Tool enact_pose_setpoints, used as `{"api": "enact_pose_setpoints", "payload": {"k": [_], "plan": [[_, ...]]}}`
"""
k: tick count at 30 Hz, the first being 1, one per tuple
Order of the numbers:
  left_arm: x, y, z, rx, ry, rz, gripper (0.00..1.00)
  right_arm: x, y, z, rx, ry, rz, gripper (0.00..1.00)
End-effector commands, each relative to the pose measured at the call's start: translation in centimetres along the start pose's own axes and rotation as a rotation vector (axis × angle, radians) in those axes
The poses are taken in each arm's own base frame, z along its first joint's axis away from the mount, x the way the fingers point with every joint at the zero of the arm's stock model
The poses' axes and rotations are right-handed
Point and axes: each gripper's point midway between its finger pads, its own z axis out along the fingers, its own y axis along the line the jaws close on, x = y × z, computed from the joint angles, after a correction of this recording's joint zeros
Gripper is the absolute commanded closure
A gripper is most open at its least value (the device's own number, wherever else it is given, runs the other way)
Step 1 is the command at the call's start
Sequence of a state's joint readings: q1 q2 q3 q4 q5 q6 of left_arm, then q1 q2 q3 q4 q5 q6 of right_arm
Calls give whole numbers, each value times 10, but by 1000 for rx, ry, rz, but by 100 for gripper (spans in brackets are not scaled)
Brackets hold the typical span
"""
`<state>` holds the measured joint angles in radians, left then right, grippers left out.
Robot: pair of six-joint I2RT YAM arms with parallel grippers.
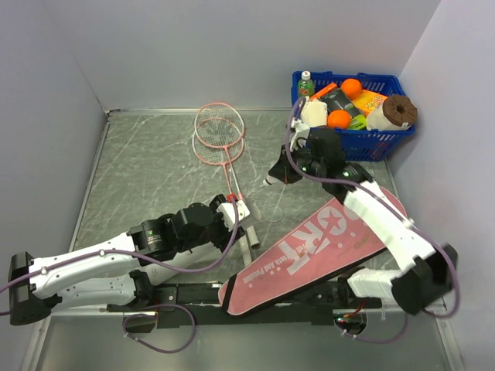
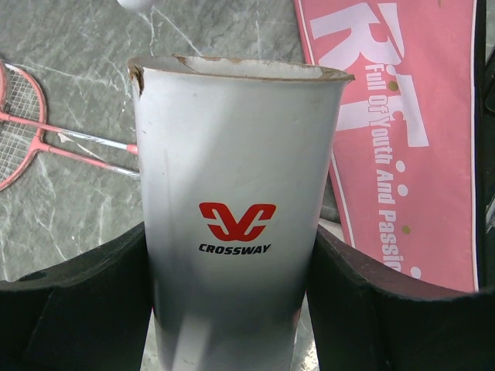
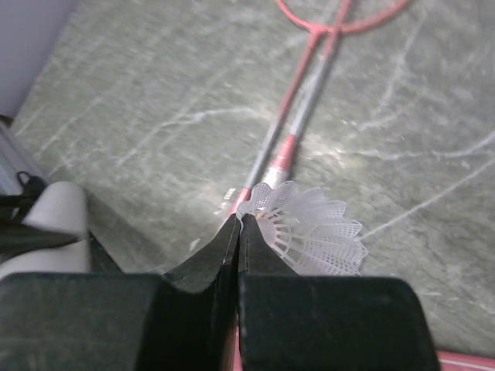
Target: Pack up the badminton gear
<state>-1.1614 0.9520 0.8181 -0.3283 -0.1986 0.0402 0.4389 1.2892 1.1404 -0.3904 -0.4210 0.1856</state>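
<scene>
My left gripper (image 2: 232,259) is shut on a white tube (image 2: 236,178) with a red logo, its fingers pressed against both sides and the open end pointing away. In the top view the white tube (image 1: 237,210) is at mid-table. My right gripper (image 3: 241,220) is shut on the skirt edge of the white shuttlecock (image 3: 317,232), high above the table. Seen from above, the right gripper (image 1: 271,179) sits a short way beyond the tube's open end. Two pink-framed rackets (image 1: 219,131) lie stacked on the table. The pink bag (image 1: 317,247) lies flat at the near right.
A blue plastic basket (image 1: 387,141) of groceries stands at the back right corner, just behind the right arm. Walls close the table on the left, back and right. The right arm's forearm stretches over the pink bag.
</scene>
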Motion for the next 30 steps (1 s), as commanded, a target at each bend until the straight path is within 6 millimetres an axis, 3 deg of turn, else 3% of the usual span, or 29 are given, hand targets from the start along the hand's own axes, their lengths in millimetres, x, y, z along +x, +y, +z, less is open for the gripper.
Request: {"api": "enact_pose_setpoints", "payload": {"k": [1, 4, 9, 11, 21, 26, 30], "plan": [[-32, 0, -5, 10, -88, -44, 99, -17, 43, -45, -7, -84, -79, 100], [-35, 0, -7, 11, -100, -54, 99, -21, 60, -67, -4, -144, -96, 100], [-41, 1, -12, 13, -134, -60, 99, -15, 92, -81, -77, -145, -111, 100], [-42, 0, -13, 17, -140, -59, 99, -13, 106, -83, -126, -142, -112, 100], [-45, -4, -17, 42, -161, -61, 99, 9, 139, -67, -274, -89, -89, 100], [-47, -5, -18, 50, -174, -59, 99, 16, 150, -69, -340, -80, -60, 100], [-46, -5, -19, 50, -172, -57, 99, 14, 151, -81, -338, -110, -61, 100]]}}
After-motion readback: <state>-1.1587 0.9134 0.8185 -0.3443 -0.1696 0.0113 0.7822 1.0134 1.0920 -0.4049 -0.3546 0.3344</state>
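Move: The tube's open mouth lies about 12 cm back from the right hand, 11 cm to its left and some 3 cm higher. From the left hand, which grips the tube, it is 3 cm ahead, 7 cm to the right and 4 cm up. On the table roughly 20 cm below the right hand, the racket handles lie 8 cm back and 5 cm left, and the clear lid 2 cm back and 2 cm right. Still pinching the shuttlecock by its feathered skirt, the right hand carries it to the tube's mouth: quickly back and up, then slower, back and left, about 15 cm in all with fingers shut. The wrist turns some 15 degrees, mostly counter-clockwise. The left hand keeps its grip on the tube, shifting it barely a centimetre. ##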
